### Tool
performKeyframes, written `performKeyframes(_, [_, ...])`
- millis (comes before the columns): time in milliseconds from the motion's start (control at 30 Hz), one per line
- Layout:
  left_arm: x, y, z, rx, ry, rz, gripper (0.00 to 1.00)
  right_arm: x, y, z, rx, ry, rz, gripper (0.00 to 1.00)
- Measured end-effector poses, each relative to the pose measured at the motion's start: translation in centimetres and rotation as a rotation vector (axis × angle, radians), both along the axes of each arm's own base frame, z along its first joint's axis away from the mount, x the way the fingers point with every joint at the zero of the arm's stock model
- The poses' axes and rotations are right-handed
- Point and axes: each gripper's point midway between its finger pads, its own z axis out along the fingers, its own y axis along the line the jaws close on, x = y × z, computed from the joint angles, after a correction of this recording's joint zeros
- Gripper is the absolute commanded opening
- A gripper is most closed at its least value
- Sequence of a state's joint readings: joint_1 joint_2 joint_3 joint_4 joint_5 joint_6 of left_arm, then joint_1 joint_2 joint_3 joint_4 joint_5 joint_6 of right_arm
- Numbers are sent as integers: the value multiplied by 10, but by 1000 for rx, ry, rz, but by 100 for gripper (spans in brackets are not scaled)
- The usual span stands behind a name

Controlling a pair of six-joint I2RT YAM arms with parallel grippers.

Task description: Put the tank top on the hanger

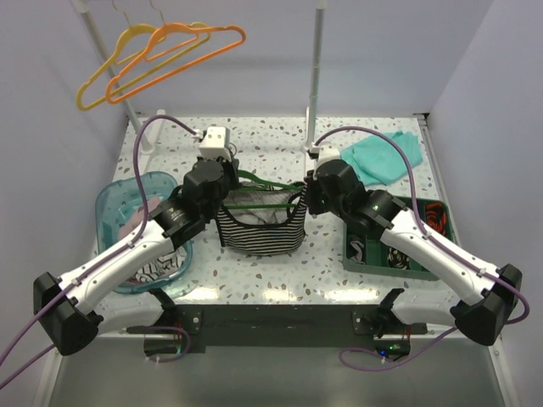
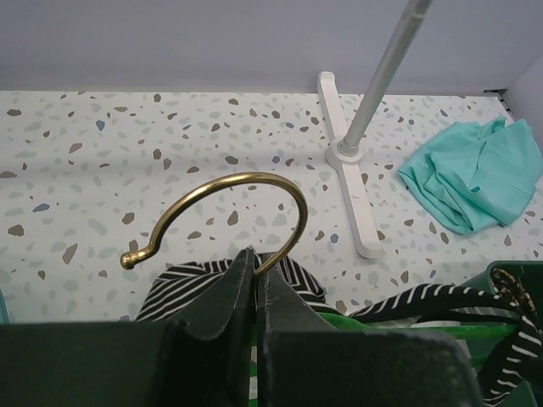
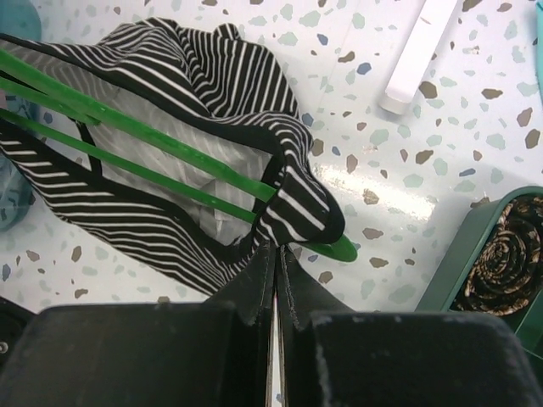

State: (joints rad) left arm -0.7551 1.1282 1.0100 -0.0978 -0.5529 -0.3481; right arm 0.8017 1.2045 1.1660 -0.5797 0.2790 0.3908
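The striped tank top is held up above mid-table, draped over the green hanger. My left gripper is shut on the base of the hanger's brass hook; in the left wrist view the gripper's jaws pinch the wire, with striped fabric below. My right gripper is at the top's right shoulder. In the right wrist view it is shut on the dark-edged strap of the tank top, which wraps over the hanger's right end. The hanger's bars show bare in the top's neck opening.
A blue basin with clothes sits at the left. A green bin stands at the right and a teal cloth at the back right. A rack pole with a white foot stands behind. Orange and yellow hangers hang at the back left.
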Motion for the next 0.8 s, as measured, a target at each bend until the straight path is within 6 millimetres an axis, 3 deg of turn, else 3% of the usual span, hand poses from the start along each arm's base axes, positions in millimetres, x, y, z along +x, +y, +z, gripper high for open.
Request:
performKeyframes(67, [1,-1,-1,2,3,-1,0,2,2,6,8,-9,1,0])
performKeyframes(367, [1,-13,-10,19,22,-27,0,22,23,68,74,-110,20,0])
performKeyframes(600, [4,-27,-5,16,19,-49,0,34,34,80,68,-126,30,2])
performKeyframes(667, [5,-29,-2,15,15,-51,0,36,35,80,56,-125,35,13])
performKeyframes(700, [5,-30,1,16,9,-54,0,36,35,80,50,-126,37,27])
performKeyframes(800, [7,-31,15,18,-17,-56,0,34,31,81,28,-137,53,48])
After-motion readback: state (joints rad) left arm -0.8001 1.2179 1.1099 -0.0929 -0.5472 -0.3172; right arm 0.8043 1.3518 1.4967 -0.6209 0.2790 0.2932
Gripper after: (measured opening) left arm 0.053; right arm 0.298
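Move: The right hand already pinches the tank top's near-right strap. The green hanger's right tip, just poking through it, lies about 2 cm to the right and 2 cm below; the shirt's body hangs some 11 cm left, 5 cm back and 10 cm down, and the white rack foot lies about 12 cm ahead, 2 cm right and 18 cm down. From the left hand, holding the hanger just below its hook, that strap is about 17 cm right, 4 cm back and 5 cm lower. The right hand, still pinching the strap, pulls it up some 8 cm over the hanger's right arm and about 3 cm each forward and left, tilting its fingers up slightly, then eases back a touch as the fingers start to open. Meanwhile the left hand keeps its grip under the hook and shifts the hanger about 3 cm to the right, dipping a little and rising again at the end, so that its tip goes farther out through the strap. ##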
